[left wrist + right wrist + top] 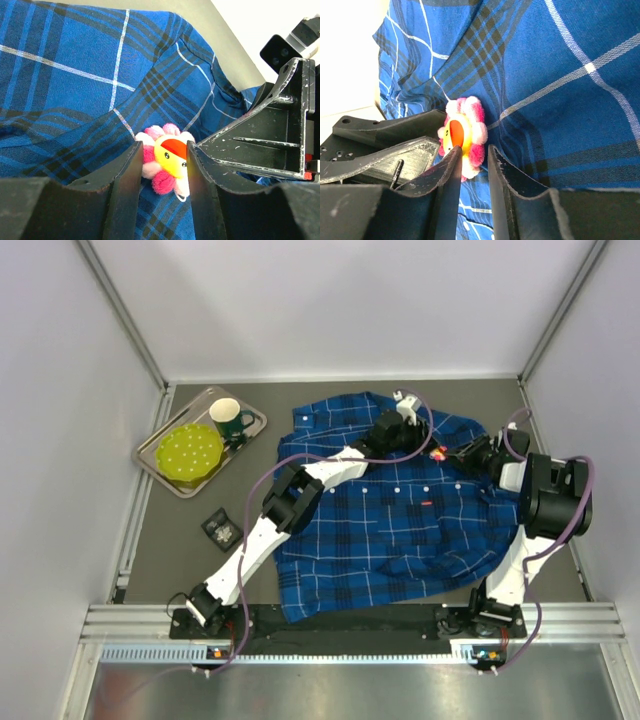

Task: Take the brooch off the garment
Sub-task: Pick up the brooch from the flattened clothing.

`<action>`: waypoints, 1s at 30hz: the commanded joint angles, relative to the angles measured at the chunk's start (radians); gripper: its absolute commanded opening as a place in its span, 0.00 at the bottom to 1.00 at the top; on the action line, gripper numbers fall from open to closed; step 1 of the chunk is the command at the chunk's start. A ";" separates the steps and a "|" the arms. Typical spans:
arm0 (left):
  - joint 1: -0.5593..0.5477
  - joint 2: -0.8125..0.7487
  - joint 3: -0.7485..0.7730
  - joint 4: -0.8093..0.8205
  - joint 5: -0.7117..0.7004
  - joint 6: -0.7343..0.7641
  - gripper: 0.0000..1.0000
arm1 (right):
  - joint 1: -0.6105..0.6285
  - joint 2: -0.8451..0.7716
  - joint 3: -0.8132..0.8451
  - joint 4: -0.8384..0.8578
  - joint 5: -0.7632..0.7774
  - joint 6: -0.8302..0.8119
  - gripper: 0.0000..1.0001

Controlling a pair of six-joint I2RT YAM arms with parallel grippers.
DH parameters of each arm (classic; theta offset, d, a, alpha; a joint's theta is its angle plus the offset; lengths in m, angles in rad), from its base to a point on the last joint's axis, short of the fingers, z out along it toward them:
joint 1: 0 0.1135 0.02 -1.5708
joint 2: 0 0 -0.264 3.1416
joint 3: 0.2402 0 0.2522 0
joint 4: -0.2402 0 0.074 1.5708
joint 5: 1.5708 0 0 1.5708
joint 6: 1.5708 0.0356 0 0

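The garment (400, 530), a blue plaid shirt, lies spread on the table. The brooch (167, 157), a small plush flower with pink and white petals and a yellow face, sits on the shirt's upper right part (438, 452). My left gripper (162, 147) is open at it, one finger at either side of the petals and the yellow face between them. My right gripper (474, 150) comes from the other side. Its fingers stand a narrow gap apart at the brooch's (465, 135) lower petals, the left fingertip over the face. Plaid cloth shows through the gap. The two grippers are nearly touching.
At the back left a metal tray (160, 465) holds a green mug (231, 420) and a yellow-green dotted plate (190, 452). A small black object (218, 528) lies left of the shirt. White walls enclose the table on three sides.
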 commanded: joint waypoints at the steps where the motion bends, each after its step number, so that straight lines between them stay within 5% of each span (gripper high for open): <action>1: -0.001 -0.048 0.004 -0.019 0.025 -0.004 0.45 | 0.004 -0.009 0.014 0.083 -0.033 0.009 0.25; 10: -0.001 -0.038 0.012 -0.036 0.038 0.009 0.45 | 0.006 -0.064 -0.012 0.017 -0.019 -0.010 0.00; 19: -0.010 -0.160 -0.062 -0.119 0.023 0.127 0.61 | 0.004 -0.139 -0.069 -0.016 -0.016 0.003 0.00; 30: -0.113 -0.318 -0.185 -0.252 -0.102 0.524 0.82 | 0.004 -0.182 -0.089 -0.053 0.008 -0.013 0.00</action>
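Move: Just beyond the left fingertips, the flower brooch lies about 3 cm to their right, 1 cm back and 1 cm lower. From the right hand it is some 3 cm left, 1 cm ahead and roughly level. Also from the right hand, the red strip is about 11 cm back and 6 cm left, and a white button some 9 cm back and 6 cm left, both roughly 2 cm lower. Closing fully at the flower brooch's right-hand edge, the right fingers pinch its petals, then draw them back about 2.5 cm and a little up. The left hand sinks slightly at the brooch, then opens wide, comes clear of the rim and swings back some 4 cm and up, rolling about 15 degrees so its left side rises. ##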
